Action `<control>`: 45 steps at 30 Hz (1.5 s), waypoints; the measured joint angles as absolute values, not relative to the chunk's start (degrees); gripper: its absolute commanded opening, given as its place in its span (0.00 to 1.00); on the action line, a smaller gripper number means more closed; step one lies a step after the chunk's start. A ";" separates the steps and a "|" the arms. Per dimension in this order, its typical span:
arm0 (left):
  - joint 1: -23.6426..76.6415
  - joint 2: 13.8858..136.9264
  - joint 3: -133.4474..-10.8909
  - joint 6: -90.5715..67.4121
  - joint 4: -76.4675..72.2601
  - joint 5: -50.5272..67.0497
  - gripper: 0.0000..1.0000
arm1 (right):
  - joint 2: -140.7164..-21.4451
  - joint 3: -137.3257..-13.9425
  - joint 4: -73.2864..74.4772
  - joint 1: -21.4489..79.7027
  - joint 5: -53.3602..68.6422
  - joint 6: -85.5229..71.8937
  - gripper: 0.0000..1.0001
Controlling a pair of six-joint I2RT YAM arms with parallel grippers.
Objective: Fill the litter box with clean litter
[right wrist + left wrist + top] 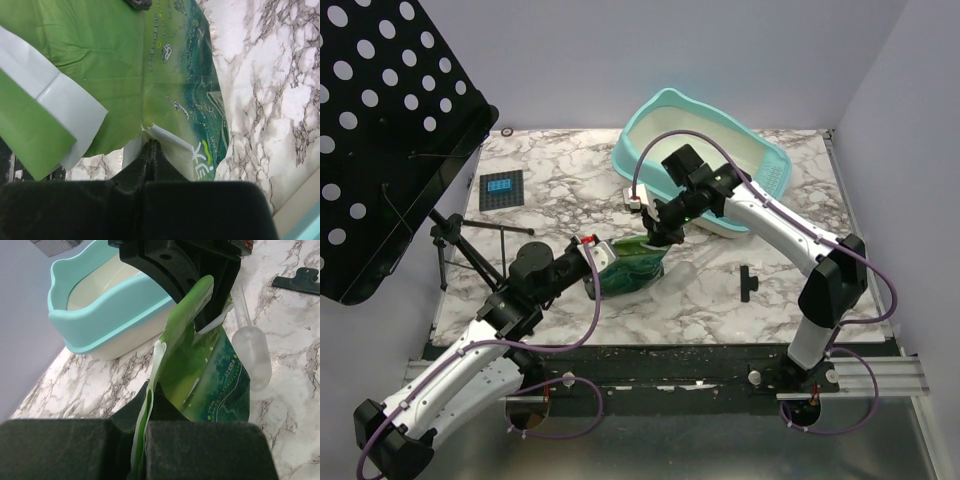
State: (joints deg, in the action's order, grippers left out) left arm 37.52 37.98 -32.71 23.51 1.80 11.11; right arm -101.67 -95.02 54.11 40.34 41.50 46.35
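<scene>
The turquoise litter box (650, 115) stands at the back of the table, its cream inside bare; the left wrist view shows its near wall (110, 315). No clean litter shows in any view. A crinkly green bag (632, 266) stands in front of the box, held from both sides. My left gripper (603, 262) is shut on the bag's left top edge (172, 370), which runs between its fingers (150, 392). On the right, the right gripper (655, 235) pinches the other top edge (125, 65), and its tips (151, 145) are shut on a torn flap.
A clear plastic scoop (252, 350) lies on the marble right of the bag. A black clip (749, 282) lies further right. At the left are a small tripod (460, 245), a black perforated panel (380, 130) and a small dark grey studded plate with blue bricks on it.
</scene>
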 measured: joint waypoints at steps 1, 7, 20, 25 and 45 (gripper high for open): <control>37.54 37.76 -32.51 23.51 1.72 10.94 0.00 | -101.67 -94.98 54.39 40.53 41.47 46.35 0.00; 37.63 36.69 -31.97 23.31 1.93 10.70 0.00 | -100.49 -93.23 54.68 42.78 40.93 45.69 0.00; 37.54 33.91 -30.52 23.18 1.45 9.52 0.00 | -93.49 -82.59 33.56 46.19 24.97 31.00 0.02; 37.45 32.53 -29.87 23.55 1.10 8.47 0.00 | -93.30 -81.43 26.89 46.57 20.69 28.51 0.02; 37.47 31.16 -28.62 23.77 0.38 8.62 0.00 | -103.79 -94.28 40.14 46.39 30.50 35.18 0.71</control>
State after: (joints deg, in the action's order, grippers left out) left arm 37.47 31.16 -28.62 23.77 0.38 8.62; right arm -103.79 -94.28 40.14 46.39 30.50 35.18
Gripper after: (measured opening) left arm 0.009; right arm 0.574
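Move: The right hand's closed fingertips are already in the mouth of the green litter bag, whose middle lies some 3 cm to their left and 1 cm back, level with them. The clear scoop lies about 9 cm right, 6 cm back and 17 cm below; the litter box is roughly 21 cm ahead, 14 cm right and 12 cm lower. From the left hand, which grips the bag's edge, the mouth's middle is about 2 cm ahead and 4 cm right, at the same height. Back nearly 3 cm, then forward about 6 cm with a clockwise swing of some 20 degrees, and finally left and slightly down: so the right hand works in the bag mouth. During that last leftward push its fingers spread to over half open, tips inside under the near green panel. The left hand keeps its pinch on the edge, yielding a little to the left. ##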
